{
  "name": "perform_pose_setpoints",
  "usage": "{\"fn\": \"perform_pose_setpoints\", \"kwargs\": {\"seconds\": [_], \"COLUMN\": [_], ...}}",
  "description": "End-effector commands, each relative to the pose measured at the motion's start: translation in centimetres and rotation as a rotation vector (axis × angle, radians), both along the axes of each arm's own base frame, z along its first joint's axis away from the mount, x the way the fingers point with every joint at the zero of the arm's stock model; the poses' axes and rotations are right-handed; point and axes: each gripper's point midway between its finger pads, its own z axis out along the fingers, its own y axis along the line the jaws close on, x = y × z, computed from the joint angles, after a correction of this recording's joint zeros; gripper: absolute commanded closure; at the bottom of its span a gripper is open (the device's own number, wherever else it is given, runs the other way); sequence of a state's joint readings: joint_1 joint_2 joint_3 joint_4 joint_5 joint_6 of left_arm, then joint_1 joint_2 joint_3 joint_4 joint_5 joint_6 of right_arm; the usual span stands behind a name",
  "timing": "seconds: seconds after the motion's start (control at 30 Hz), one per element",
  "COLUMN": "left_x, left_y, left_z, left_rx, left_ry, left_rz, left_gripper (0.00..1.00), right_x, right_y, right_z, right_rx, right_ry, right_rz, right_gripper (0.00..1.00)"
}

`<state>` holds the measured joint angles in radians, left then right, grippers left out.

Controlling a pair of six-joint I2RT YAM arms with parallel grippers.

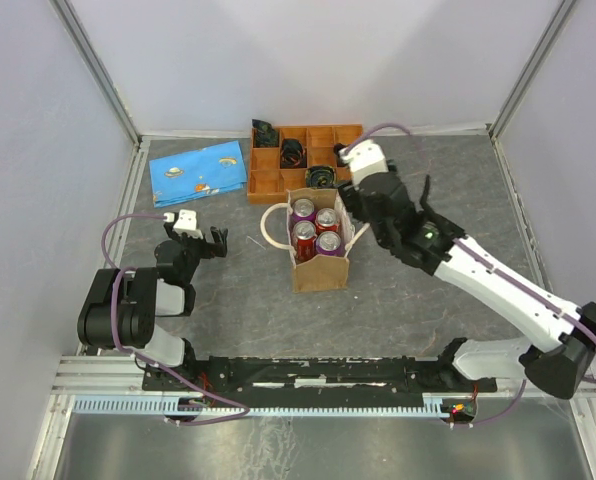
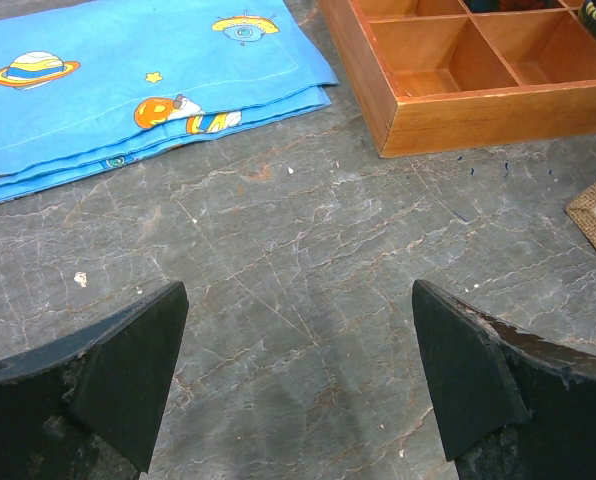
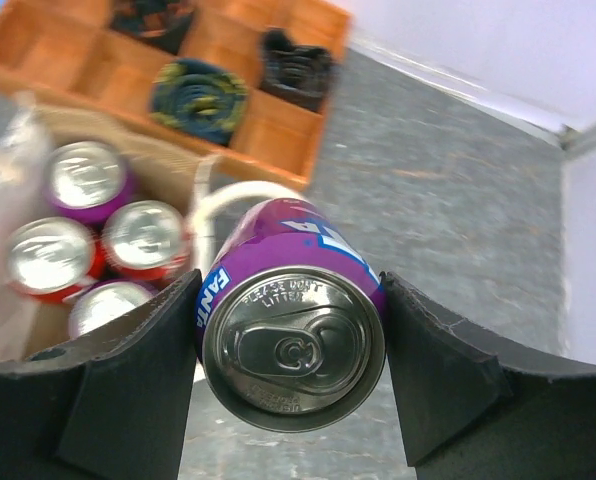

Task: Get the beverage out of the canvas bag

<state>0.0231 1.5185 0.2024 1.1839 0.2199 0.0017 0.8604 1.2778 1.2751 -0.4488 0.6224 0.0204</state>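
Note:
The canvas bag stands upright mid-table, tan with white rope handles, and several red and purple cans stand inside it. My right gripper is shut on a purple Fanta can, the beverage, gripping its sides near the top. It holds the can in the air just right of the bag, over bare table. In the top view my right gripper hides that can. The left gripper hovers open and empty over the table left of the bag; its fingers stand wide apart.
An orange wooden compartment tray with dark rolled items sits behind the bag. A blue space-print cloth lies at the back left. The tray's corner and the cloth lie ahead of the left gripper.

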Motion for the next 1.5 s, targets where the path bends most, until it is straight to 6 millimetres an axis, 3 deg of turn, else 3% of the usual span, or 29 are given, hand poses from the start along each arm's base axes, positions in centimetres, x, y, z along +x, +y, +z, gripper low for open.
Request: {"fn": "perform_pose_setpoints", "kwargs": {"seconds": [0.0,0.23,0.37,0.7,0.87,1.27,1.4,1.47], "left_x": [0.3,0.3,0.3,0.3,0.3,0.3,0.3,0.3], "left_y": [0.2,0.2,0.2,0.2,0.2,0.2,0.2,0.2], "left_z": [1.4,1.3,1.4,1.4,1.4,1.4,1.4,1.4], "left_rx": [0.048,0.047,0.047,0.049,0.048,0.048,0.048,0.048], "left_ry": [-0.067,-0.065,-0.066,-0.067,-0.067,-0.067,-0.067,-0.067], "left_rz": [-0.012,-0.012,-0.012,-0.013,-0.012,-0.012,-0.012,-0.011], "left_gripper": [0.01,0.01,0.01,0.01,0.01,0.01,0.01,0.01], "right_x": [1.6,1.4,2.0,6.1,7.2,8.0,8.0,7.9], "right_y": [-7.5,-15.6,-17.6,-18.7,-17.8,-17.0,-17.0,-16.9], "right_z": [5.4,4.8,2.7,-9.4,-13.5,-17.0,-18.0,-18.5], "right_rx": [0.136,0.165,0.158,0.212,0.261,0.303,0.293,0.284], "right_ry": [-0.177,-0.232,-0.189,0.101,0.207,0.302,0.345,0.373], "right_rz": [-0.27,-0.558,-0.619,-0.649,-0.606,-0.585,-0.609,-0.615], "right_gripper": [1.0,1.0,1.0,1.0,1.0,1.0,0.92,0.83]}}
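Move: To the right of the canvas bag lies the open patch of table where the held purple can is headed, about 17 cm right of the right hand, 6 cm ahead and some 28 cm below. The bag's middle is roughly 9 cm left, 2 cm ahead and 21 cm down; the wooden organizer is about 28 cm ahead, 12 cm left and 27 cm down. From the left hand, that patch is about 52 cm right, 1 cm ahead and 8 cm down. Swinging right, away from the bag, at nearly level height, the right hand carries the still-gripped purple can about 19 cm sideways while the wrist turns clockwise some 35 degrees. It then sinks about 20 cm towards the open table, edging forward and tipping its fingers downward, and slows sharply near the bottom with the grip kept shut on the can. ##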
